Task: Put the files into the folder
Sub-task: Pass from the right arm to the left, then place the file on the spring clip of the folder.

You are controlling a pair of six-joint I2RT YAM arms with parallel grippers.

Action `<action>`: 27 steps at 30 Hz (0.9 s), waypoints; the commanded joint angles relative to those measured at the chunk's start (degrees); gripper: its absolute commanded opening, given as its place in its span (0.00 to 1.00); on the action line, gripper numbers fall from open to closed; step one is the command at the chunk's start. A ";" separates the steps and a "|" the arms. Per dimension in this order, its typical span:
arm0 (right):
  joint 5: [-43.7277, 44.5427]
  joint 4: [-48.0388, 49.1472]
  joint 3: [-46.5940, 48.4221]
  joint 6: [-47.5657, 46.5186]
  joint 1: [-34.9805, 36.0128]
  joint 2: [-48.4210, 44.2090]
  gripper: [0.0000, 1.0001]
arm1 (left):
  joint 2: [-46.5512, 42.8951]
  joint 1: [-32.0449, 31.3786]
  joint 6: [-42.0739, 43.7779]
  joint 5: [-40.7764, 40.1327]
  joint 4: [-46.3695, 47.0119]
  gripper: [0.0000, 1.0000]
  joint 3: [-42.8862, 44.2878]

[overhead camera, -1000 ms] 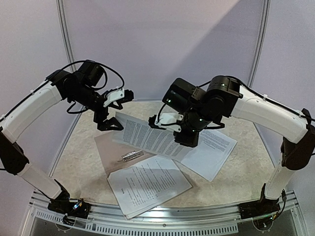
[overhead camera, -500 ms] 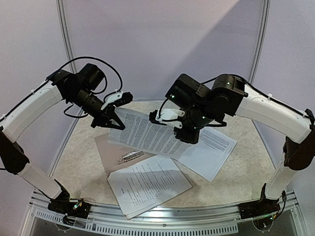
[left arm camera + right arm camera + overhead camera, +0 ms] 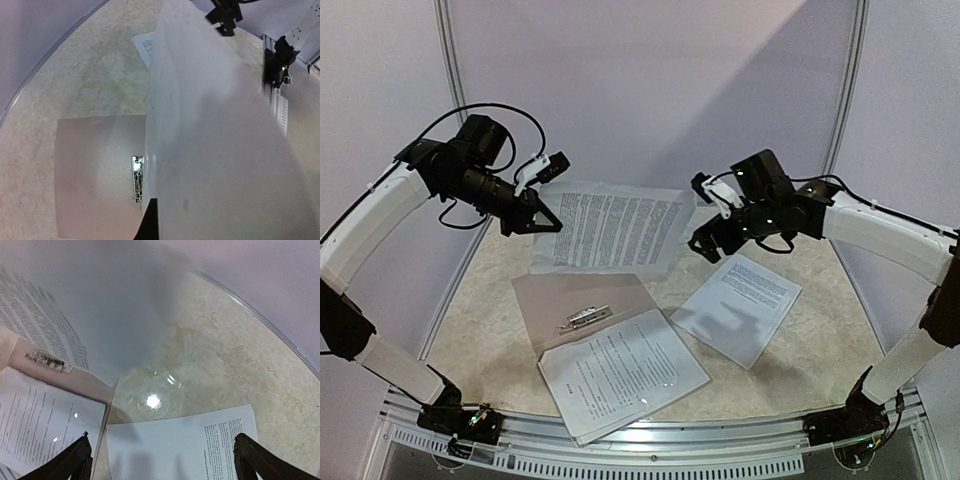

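Observation:
My left gripper (image 3: 548, 222) is shut on the left edge of one of the files (image 3: 618, 228), a printed sheet that hangs in the air over the back of the table. In the left wrist view this sheet (image 3: 215, 150) fills most of the frame and hides the jaws but for one dark finger (image 3: 149, 230). The tan folder (image 3: 545, 305) lies open beneath, its silver clip (image 3: 585, 318) showing. A second file (image 3: 620, 375) lies on the folder's near right part. My right gripper (image 3: 705, 218) is open and empty, right of the lifted sheet, above a third file (image 3: 175, 445).
The third file (image 3: 740, 305) lies flat on the marbled table (image 3: 490, 340) at the right. A straight metal rim (image 3: 460, 255) bounds the table on the left and the purple wall stands close behind. The arms' base rail (image 3: 640, 450) runs along the near edge.
The left gripper closed on the sheet's left edge and holds it in the air. The right gripper let go of that sheet, opened wide and drew back to the right.

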 commanded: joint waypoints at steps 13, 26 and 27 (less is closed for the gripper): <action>-26.88 40.93 -6.60 5.56 -4.41 2.06 0.97 | -0.19 0.36 -2.67 -1.98 -10.12 0.00 18.87; -39.11 41.87 -5.72 9.68 -6.52 3.09 0.46 | -0.06 1.83 -5.40 4.63 -10.35 0.00 20.77; -39.62 41.66 -5.33 10.07 -6.50 3.25 0.36 | -0.04 2.25 -5.98 5.34 -9.86 0.00 20.40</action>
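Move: The right hand, open and empty, has the right edge of the sheet about 6 cm to its left, some 2 cm ahead and about level. The loose page lies roughly 11 cm to its right and 24 cm below, level fore and aft; the folder's middle is 25 cm left, 6 cm back and 24 cm down. From the left hand, already pinching the sheet's other end, that right edge is about 22 cm right, 3 cm ahead and 4 cm lower. Upward with both hands: the left keeps its pinch and lifts the sheet some 10 cm, easing slightly back. The right, after a small drift right, rises about 8.5 cm and goes left some 7 cm onto the sheet's free edge, its fingers swinging roughly 45 degrees from steeply down to nearly level leftward, then closing from wide open to about half around that edge. ##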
